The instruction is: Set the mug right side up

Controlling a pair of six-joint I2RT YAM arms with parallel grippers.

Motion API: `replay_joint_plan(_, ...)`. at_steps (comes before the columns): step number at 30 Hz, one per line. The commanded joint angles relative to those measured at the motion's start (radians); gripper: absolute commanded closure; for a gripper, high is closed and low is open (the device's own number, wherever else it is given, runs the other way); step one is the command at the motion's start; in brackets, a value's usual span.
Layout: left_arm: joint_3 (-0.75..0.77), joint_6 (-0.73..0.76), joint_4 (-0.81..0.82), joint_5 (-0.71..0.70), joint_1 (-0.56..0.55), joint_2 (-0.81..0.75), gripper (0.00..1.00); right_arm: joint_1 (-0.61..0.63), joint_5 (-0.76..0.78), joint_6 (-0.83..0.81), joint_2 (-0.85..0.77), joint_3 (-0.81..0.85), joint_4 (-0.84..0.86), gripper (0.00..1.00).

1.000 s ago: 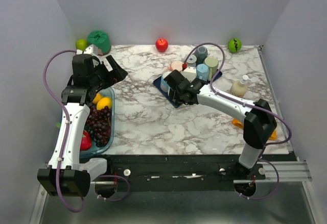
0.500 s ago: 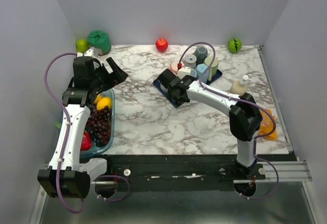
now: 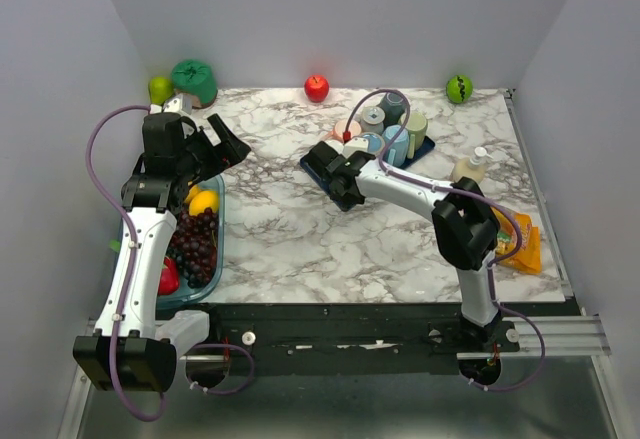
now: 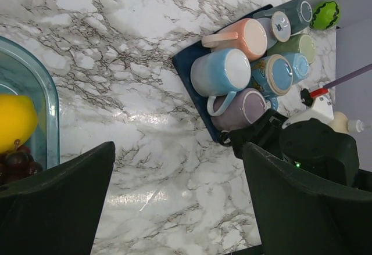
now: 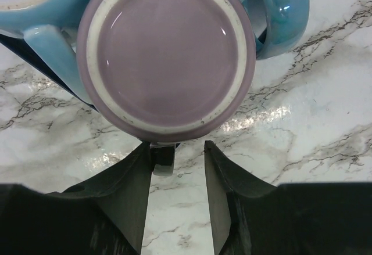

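Observation:
The mug (image 5: 165,57) is lavender and stands upside down, base up, at the near corner of the dark blue tray (image 4: 186,72). It also shows in the left wrist view, mug (image 4: 247,107). My right gripper (image 5: 177,147) is low at the mug's near side, its fingers partly open with bare marble between them. A small dark piece lies against the left finger (image 5: 131,185); I cannot tell what it is. From above, the right gripper (image 3: 338,166) covers the mug. My left gripper (image 4: 177,162) hangs wide open and holds nothing, the same left gripper (image 3: 225,144) being near the table's left side.
Several other mugs crowd the tray: pale blue (image 4: 218,72), pink (image 4: 250,34), green (image 4: 299,46). A glass bowl (image 3: 210,259) of grapes and fruit sits at the left edge. A red apple (image 3: 316,87), a bottle (image 3: 468,169) and an orange packet (image 3: 522,247) lie around.
The right gripper has come down at the tray's near-left corner and its jaws have narrowed. The right elbow has swung left. The left arm has barely moved.

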Motion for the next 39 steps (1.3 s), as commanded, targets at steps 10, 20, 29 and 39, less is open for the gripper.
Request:
replay_joint_plan(10, 0.005, 0.005, 0.0, -0.014, 0.002, 0.007, 0.01, -0.027, 0.013, -0.077, 0.05, 0.057, 0.035, 0.55)
replay_joint_plan(20, 0.005, 0.015, -0.011, -0.023, 0.002, 0.007, 0.01, -0.028, -0.014, -0.171, 0.04, 0.043, 0.082, 0.99)
replay_joint_plan(29, -0.024, 0.01, 0.003, 0.015, 0.002, -0.014, 0.01, -0.027, 0.0, -0.175, -0.051, -0.028, 0.104, 0.99)
replay_joint_plan(39, -0.093, -0.024, 0.096, 0.162, 0.0, -0.039, 0.01, -0.028, -0.036, -0.174, -0.299, -0.133, 0.153, 0.99)
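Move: The upside-down purple mug has its middle about 6 cm ahead of the right hand and 1 cm to its right, roughly level with the pads; its handle points back at the half-open fingers. The light-blue mug sits some 11 cm ahead and 5 cm left of the hand, the patterned blue mug about 14 cm ahead and 5 cm right. From the left hand the purple mug is about 8 cm ahead, 24 cm right and 21 cm below. Ease the right gripper about 1.5 cm forward onto the purple mug's handle, turning it slightly counter-clockwise, and shut the half-open fingers to pinch the handle. Keep that grip and lift some 3.5 cm, drawing back and to the right a little, away from the light-blue mug. Let the empty, open left hand sink about 2 cm near the end. ##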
